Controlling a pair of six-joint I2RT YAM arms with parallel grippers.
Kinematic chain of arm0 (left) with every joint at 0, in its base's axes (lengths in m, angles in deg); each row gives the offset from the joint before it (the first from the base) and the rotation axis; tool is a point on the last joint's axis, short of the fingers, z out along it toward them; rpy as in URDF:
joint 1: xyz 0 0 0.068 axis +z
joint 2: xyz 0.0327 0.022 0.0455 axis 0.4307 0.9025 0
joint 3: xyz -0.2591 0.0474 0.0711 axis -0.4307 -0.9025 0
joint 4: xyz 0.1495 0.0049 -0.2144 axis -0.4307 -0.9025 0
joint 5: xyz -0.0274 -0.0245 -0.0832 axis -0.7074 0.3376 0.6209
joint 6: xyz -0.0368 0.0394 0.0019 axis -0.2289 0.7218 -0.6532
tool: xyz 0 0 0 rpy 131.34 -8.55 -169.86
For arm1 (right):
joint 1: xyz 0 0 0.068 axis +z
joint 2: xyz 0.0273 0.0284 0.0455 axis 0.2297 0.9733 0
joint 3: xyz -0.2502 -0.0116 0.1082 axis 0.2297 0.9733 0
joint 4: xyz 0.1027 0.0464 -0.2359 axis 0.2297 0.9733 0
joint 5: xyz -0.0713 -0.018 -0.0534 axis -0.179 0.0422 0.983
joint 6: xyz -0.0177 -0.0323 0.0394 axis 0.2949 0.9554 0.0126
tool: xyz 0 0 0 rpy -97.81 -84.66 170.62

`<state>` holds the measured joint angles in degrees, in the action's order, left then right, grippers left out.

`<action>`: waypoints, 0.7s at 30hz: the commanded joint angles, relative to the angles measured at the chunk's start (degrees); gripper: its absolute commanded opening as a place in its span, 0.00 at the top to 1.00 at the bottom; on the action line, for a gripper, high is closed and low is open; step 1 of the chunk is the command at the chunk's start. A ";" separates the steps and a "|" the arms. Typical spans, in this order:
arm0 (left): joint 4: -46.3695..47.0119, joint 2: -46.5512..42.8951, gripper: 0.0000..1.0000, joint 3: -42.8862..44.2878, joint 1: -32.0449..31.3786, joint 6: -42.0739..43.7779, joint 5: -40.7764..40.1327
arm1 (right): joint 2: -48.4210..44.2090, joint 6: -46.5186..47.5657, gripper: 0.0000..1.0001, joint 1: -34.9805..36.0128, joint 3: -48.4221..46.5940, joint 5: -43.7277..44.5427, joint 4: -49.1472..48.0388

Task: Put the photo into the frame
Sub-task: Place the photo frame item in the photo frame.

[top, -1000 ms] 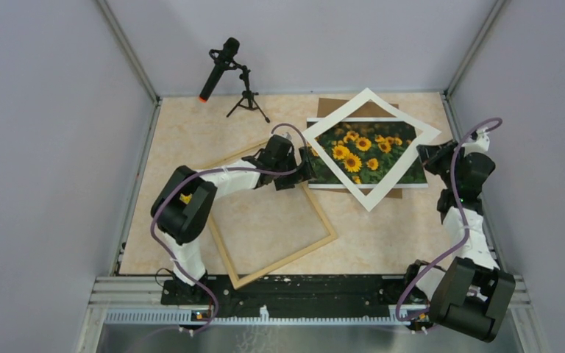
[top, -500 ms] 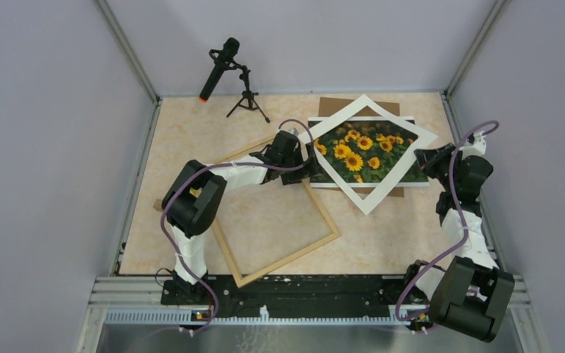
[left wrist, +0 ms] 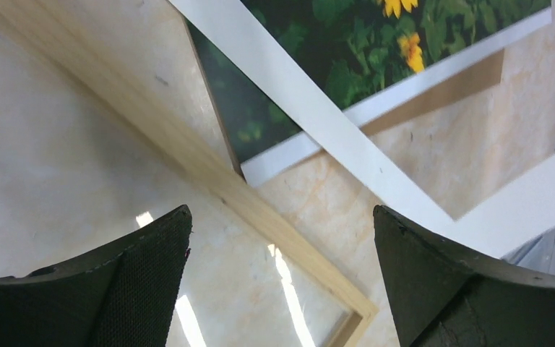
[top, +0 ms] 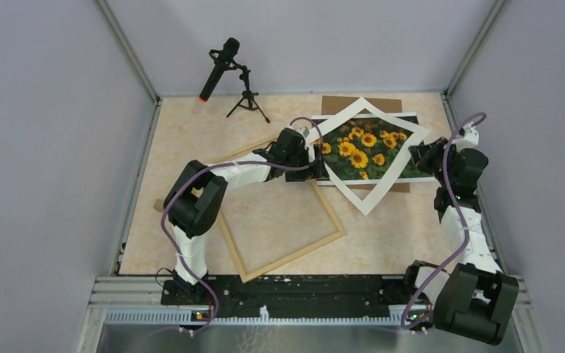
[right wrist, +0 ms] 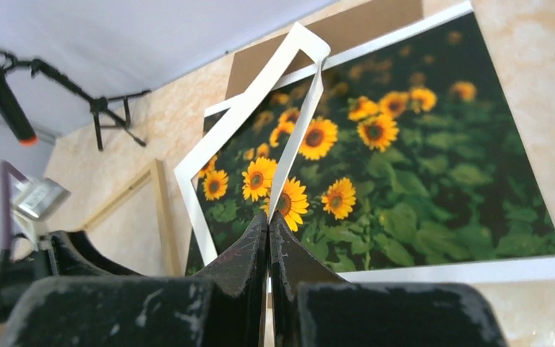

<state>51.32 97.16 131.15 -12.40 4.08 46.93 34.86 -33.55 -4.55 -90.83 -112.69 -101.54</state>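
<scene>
The photo (top: pixel 368 151) of sunflowers lies flat at the far right, on a brown backing board (top: pixel 338 104). A white mat (top: pixel 382 193) sits tilted over it. My right gripper (top: pixel 419 152) is shut on the mat's right corner, and in the right wrist view the mat (right wrist: pixel 238 123) rises edge-on from the closed right gripper (right wrist: pixel 269 217) above the photo (right wrist: pixel 419 166). The light wood frame (top: pixel 294 257) lies flat in the middle. My left gripper (top: pixel 315 157) hangs open at the photo's left edge, over the frame's right rail, with nothing held.
A microphone on a small tripod (top: pixel 219 66) stands at the far left. Grey walls close in the table on three sides. The backing board (right wrist: pixel 347 32) sticks out beyond the photo's far edge. The mat's band (left wrist: pixel 318 123) crosses the photo's near-left corner.
The right gripper has drawn the mat's corner slightly left. The left gripper has advanced right to the photo's left edge. The frame shifted slightly right.
</scene>
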 commanded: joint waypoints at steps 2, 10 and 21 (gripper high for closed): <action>-6.73 -16.66 0.02 -2.88 2.10 8.47 3.41 | -1.21 12.90 1.00 7.35 -11.08 4.17 4.69; -20.89 -47.85 0.02 -4.62 3.27 17.05 -13.75 | -1.12 33.49 1.00 26.29 -26.65 9.43 12.72; -15.74 -72.64 0.02 -0.54 3.24 21.51 -38.45 | 6.44 60.97 1.00 64.78 -35.02 20.00 25.86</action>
<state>33.51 24.40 129.23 -9.08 22.74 15.28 38.23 13.99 48.61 -127.94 -99.25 -81.87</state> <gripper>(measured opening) 0.984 0.004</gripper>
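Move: I hold the white mat by its right-hand corner in my right hand. The empty wooden frame I'm taking it to has its middle roughly 44 cm to that hand's left, 9 cm back and 20 cm below. The sunflower photo is some 8 cm ahead and 10 cm left, with the brown board beneath it about 10 cm ahead and 12 cm left. From my left hand, the frame's middle is around 17 cm left, 9 cm back and 6 cm down. I sweep the mat off the photo with my right hand, about 25 cm left towards the frame's side and 20 cm up, easing back late. My shut fingers keep their pinch while the wrist swings counter-clockwise and rolls left side down. My left hand clears out fast, some 40 cm up, also left and a little back, fingers wide open and tipping up. ##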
